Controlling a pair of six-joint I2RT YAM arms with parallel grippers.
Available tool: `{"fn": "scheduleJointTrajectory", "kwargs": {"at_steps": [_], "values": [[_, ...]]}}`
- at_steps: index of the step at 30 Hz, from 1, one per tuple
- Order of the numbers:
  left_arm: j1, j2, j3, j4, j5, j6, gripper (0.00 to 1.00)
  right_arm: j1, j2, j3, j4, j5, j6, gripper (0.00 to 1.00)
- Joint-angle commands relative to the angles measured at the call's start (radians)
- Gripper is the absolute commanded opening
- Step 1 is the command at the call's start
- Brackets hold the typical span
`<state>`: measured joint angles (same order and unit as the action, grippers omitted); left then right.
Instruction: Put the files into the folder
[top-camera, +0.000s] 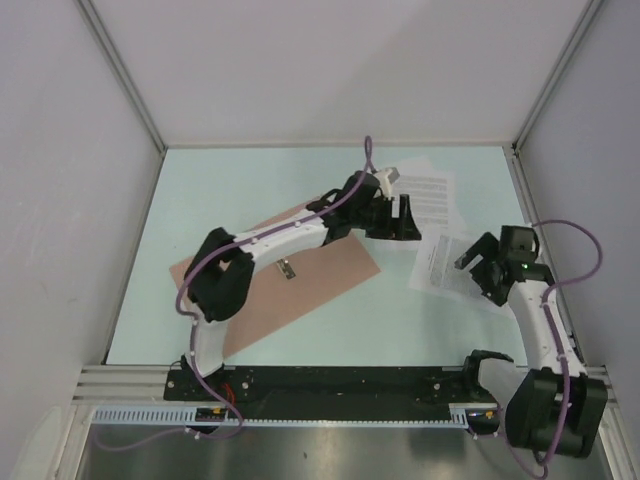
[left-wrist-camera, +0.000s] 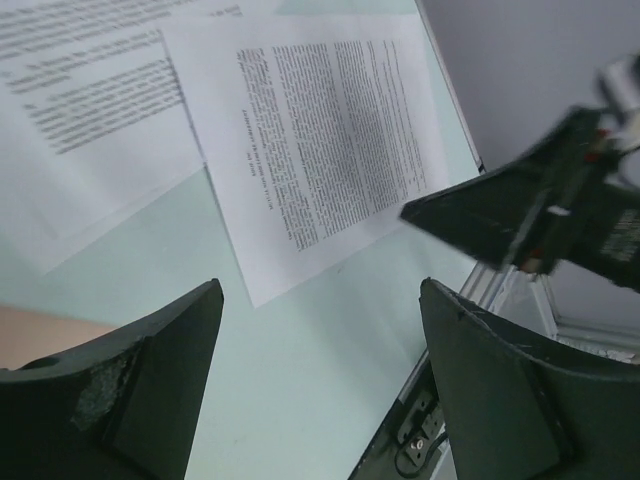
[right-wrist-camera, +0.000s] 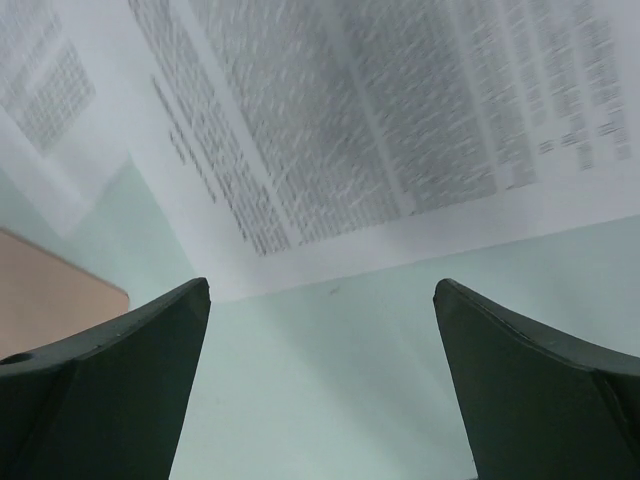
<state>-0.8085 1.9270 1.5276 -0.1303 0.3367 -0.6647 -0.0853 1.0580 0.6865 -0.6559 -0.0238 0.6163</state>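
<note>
The files are printed white sheets at the right of the table: one (top-camera: 436, 192) further back and one (top-camera: 436, 266) nearer. The salmon-brown folder (top-camera: 300, 285) lies flat and closed at centre left, under my left arm. My left gripper (top-camera: 410, 220) hovers open between the folder and the sheets, holding nothing. From its wrist I see a printed sheet (left-wrist-camera: 330, 130) ahead, a second sheet (left-wrist-camera: 90, 90) at upper left, and bare table between the fingers (left-wrist-camera: 170, 370). My right gripper (top-camera: 472, 268) is open at the nearer sheet's right edge; that sheet (right-wrist-camera: 400, 130) lies just ahead of it.
A small grey metal piece (top-camera: 287, 268) rests on the folder. The right gripper (left-wrist-camera: 540, 210) shows in the left wrist view, close by. A folder corner (right-wrist-camera: 50, 290) appears at the left of the right wrist view. Aluminium rails (top-camera: 520, 200) and white walls enclose the table.
</note>
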Motion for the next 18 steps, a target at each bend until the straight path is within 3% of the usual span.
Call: {"fn": "scheduleJointTrajectory", "kwargs": {"at_steps": [1, 4, 7, 8, 12, 18], "values": [[-0.072, 0.144, 0.179, -0.029, -0.01, -0.007, 0.86, -0.233, -0.107, -0.005, -0.018, 0.047, -0.03, 1.0], [-0.119, 0.236, 0.273, -0.054, -0.018, 0.028, 0.87, -0.405, -0.102, -0.011, 0.015, 0.009, -0.013, 1.0], [-0.153, 0.34, 0.354, -0.029, 0.042, 0.017, 0.88, -0.49, -0.052, 0.002, 0.088, 0.007, -0.061, 0.99], [-0.165, 0.363, 0.374, -0.025, 0.068, 0.004, 0.88, -0.495, 0.0, 0.034, 0.096, 0.077, -0.073, 0.99], [-0.19, 0.464, 0.486, -0.041, 0.082, -0.044, 0.87, -0.521, 0.103, 0.053, 0.18, 0.111, -0.05, 0.99], [-0.195, 0.484, 0.557, -0.113, 0.048, -0.006, 0.87, -0.508, 0.22, 0.068, 0.268, 0.145, -0.128, 1.0]]}}
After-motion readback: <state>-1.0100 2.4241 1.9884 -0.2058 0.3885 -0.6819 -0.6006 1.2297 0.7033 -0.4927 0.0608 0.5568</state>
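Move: The near printed sheet lies flat on the table, its middle about 20 cm to the left hand's right, level with it and some 17 cm below. The folder's middle is about 32 cm to that hand's left, and the farther printed sheets are 20 cm ahead and 5 cm right. From the right hand the near sheet's middle is about 5 cm ahead, 2 cm right and 8 cm down; the farther sheets are 27 cm ahead and 14 cm left. Rightward, down and somewhat back, the left hand sweeps away from the folder and sinks some 17 cm in all towards the near sheet's near edge, easing off at the end. The right hand clears about 15 cm to the right towards that sheet's near right corner, rising slightly before sinking and swivelling about 30 degrees clockwise. Both stay open, touching nothing visible. ##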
